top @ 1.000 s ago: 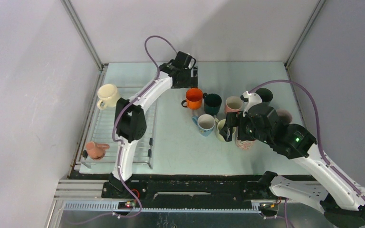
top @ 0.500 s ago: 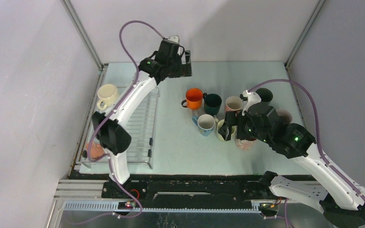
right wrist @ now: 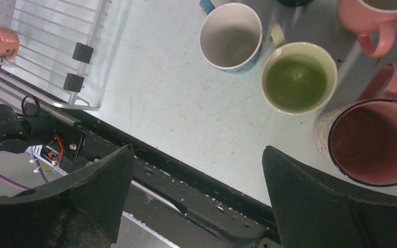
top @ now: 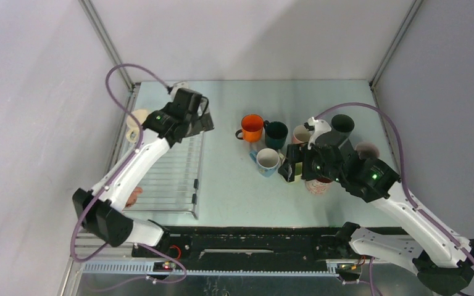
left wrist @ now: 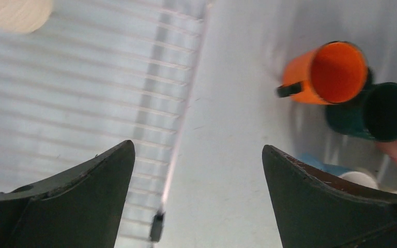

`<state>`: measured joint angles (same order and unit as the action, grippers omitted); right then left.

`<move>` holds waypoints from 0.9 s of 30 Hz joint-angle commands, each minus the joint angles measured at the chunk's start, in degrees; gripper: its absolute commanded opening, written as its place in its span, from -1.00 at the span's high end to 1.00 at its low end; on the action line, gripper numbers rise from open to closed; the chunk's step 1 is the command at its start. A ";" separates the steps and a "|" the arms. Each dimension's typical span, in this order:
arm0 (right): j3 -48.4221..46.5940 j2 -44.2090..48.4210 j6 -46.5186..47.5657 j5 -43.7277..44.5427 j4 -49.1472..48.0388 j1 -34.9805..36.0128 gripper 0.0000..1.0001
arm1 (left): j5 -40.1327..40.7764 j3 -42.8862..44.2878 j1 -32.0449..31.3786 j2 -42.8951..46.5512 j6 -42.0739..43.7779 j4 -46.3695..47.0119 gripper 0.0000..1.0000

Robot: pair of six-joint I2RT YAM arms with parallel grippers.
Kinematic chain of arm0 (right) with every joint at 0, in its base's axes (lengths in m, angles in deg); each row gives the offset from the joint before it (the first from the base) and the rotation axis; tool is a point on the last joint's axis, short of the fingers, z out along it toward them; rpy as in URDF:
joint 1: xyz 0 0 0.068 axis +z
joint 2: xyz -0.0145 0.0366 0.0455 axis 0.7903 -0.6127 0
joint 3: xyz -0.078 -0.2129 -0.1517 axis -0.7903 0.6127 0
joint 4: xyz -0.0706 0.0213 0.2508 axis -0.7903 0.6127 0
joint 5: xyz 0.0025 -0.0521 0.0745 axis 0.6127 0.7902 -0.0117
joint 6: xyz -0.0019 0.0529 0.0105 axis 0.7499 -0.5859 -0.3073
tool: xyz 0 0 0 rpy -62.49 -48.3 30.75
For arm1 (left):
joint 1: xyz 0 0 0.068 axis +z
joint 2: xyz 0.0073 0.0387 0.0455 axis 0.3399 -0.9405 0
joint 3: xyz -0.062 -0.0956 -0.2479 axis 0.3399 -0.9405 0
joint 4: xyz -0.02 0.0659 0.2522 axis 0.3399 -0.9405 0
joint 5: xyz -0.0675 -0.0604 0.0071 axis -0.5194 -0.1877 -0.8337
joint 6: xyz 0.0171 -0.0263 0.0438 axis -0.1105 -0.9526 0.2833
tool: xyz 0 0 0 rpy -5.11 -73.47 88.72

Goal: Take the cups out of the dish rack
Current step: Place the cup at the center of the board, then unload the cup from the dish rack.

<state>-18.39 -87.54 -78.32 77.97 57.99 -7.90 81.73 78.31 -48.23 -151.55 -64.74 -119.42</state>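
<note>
The wire dish rack [top: 173,166] lies at the left of the table. A cream cup [top: 136,118] stands at its far left corner, and a pink cup [top: 136,196] near its front is partly hidden by my left arm. My left gripper [top: 202,123] hovers open and empty over the rack's far right edge [left wrist: 178,103]; the cream cup [left wrist: 15,13] is far off to its left. Orange [top: 252,127], dark teal [top: 276,134] and light blue [top: 267,161] cups stand on the table. My right gripper [top: 288,169] hangs open, empty, above the pale green cup [right wrist: 299,77].
More cups crowd the right arm: a speckled pink cup [right wrist: 375,142], another pink one [right wrist: 372,15] and a dark cup [top: 343,123]. The table's black front rail [right wrist: 196,181] runs along its near edge, well in front of my right gripper [right wrist: 197,149]. Walls enclose the table on three sides.
My left arm has swung from beside the orange cup back to the left, over the rack's far right corner, its jaws opening fully. The right gripper has drifted slightly left.
</note>
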 commanded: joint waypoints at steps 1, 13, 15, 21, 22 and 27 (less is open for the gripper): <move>1.44 -0.13 1.75 -2.27 -4.30 -0.97 -0.99 | 5.92 -7.83 2.68 9.15 -7.04 -2.55 -1.00; 3.81 -5.16 3.22 -9.59 -11.58 -3.90 -0.99 | 11.85 -22.93 12.22 24.48 -17.32 -13.69 -1.00; 4.33 -5.32 3.34 -10.60 -12.54 -4.25 -0.99 | 13.25 -24.35 14.33 25.97 -20.37 -15.97 -1.00; 4.94 -6.77 4.27 -12.51 -13.22 -4.94 -0.99 | 17.16 -26.30 20.81 27.88 -26.11 -21.54 -1.00; 4.94 -7.02 4.41 -12.85 -13.28 -5.14 -0.99 | 17.34 -26.52 22.13 27.77 -26.58 -22.20 -1.00; 4.94 -7.55 4.64 -14.03 -13.39 -5.29 -0.99 | 17.10 -28.42 29.19 26.31 -27.94 -23.08 -1.00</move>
<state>-13.45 -95.01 -75.24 65.51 46.82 -12.88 96.11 52.56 -23.49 -124.64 -89.01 -140.55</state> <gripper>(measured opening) 0.993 0.996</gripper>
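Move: The pink cup at the rack's near left corner lies about 21 cm back and 30 cm to the left of the empty left hand, some 17 cm lower. The cream cup stands roughly 28 cm beyond the pink cup; the dish rack's middle is about 9 cm back and 18 cm left of the hand. From the right hand, the pink cup is about 57 cm left, 5 cm back and 18 cm down. Open left hand swings some 25 cm left and back towards the pink cup, turning counter-clockwise; right eases down-left. ##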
